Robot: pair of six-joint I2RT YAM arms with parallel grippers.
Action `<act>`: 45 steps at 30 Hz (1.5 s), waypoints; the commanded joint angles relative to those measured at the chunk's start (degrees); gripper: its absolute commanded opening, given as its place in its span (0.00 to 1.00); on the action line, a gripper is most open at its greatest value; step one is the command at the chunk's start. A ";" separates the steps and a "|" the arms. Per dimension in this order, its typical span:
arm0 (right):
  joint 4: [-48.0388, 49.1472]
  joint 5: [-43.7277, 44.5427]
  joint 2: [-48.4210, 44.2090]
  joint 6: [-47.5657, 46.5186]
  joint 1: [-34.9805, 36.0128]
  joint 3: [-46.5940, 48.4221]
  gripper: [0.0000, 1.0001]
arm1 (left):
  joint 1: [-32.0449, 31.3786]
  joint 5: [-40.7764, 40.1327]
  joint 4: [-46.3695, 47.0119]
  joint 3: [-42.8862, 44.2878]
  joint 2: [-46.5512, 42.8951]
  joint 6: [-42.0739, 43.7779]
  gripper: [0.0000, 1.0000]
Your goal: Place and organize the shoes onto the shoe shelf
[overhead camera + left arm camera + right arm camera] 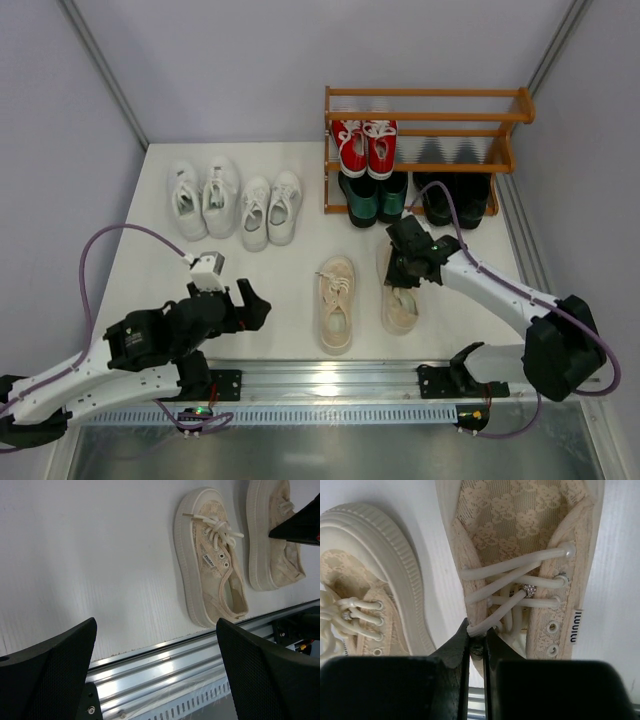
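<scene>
The shoe shelf stands at the back right with red sneakers, dark green loafers and black loafers on it. Two cream shoes lie in front of it. My right gripper is shut on the inner upper edge of the right cream shoe, by its laces. The left cream shoe lies beside it, untouched. Raised at the near left, my left gripper stands open and holds nothing.
Two pairs of white sneakers sit at the back left on the white table. A metal rail runs along the near edge. The enclosure's walls close in behind and to the right of the shelf.
</scene>
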 commanded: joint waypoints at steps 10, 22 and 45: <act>8.61 7.83 15.82 9.67 11.96 15.04 0.04 | -0.10 2.28 20.85 -10.47 4.29 -0.27 0.96; 5.19 9.06 17.50 12.84 17.85 13.99 0.04 | -0.27 12.04 34.59 -16.63 9.92 -2.02 0.51; -1.58 15.83 0.37 1.95 21.81 14.26 1.00 | -5.72 12.40 41.97 -14.44 18.88 -2.38 0.11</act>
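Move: The right gripper already grips the second beige shoe by its laces, the shoe's middle roughly 4 cm below it and level otherwise. The first beige shoe, its goal, stands about 15 cm to its left and 4 cm back; the green shoes on the rack are some 23 cm ahead and 6 cm left. From the open left gripper, the first beige shoe lies about 16 cm right, 6 cm ahead and 14 cm below. Carry the held beige shoe low and left with the right gripper, about 11 cm, bearing forward at first and then back, up against the first beige shoe; then ease back right a little, open wide to let go and rise about 4 cm. Meanwhile bring the left gripper right and down, some 11 and 7 cm, towards the first shoe's heel end, closing its empty fingers. ##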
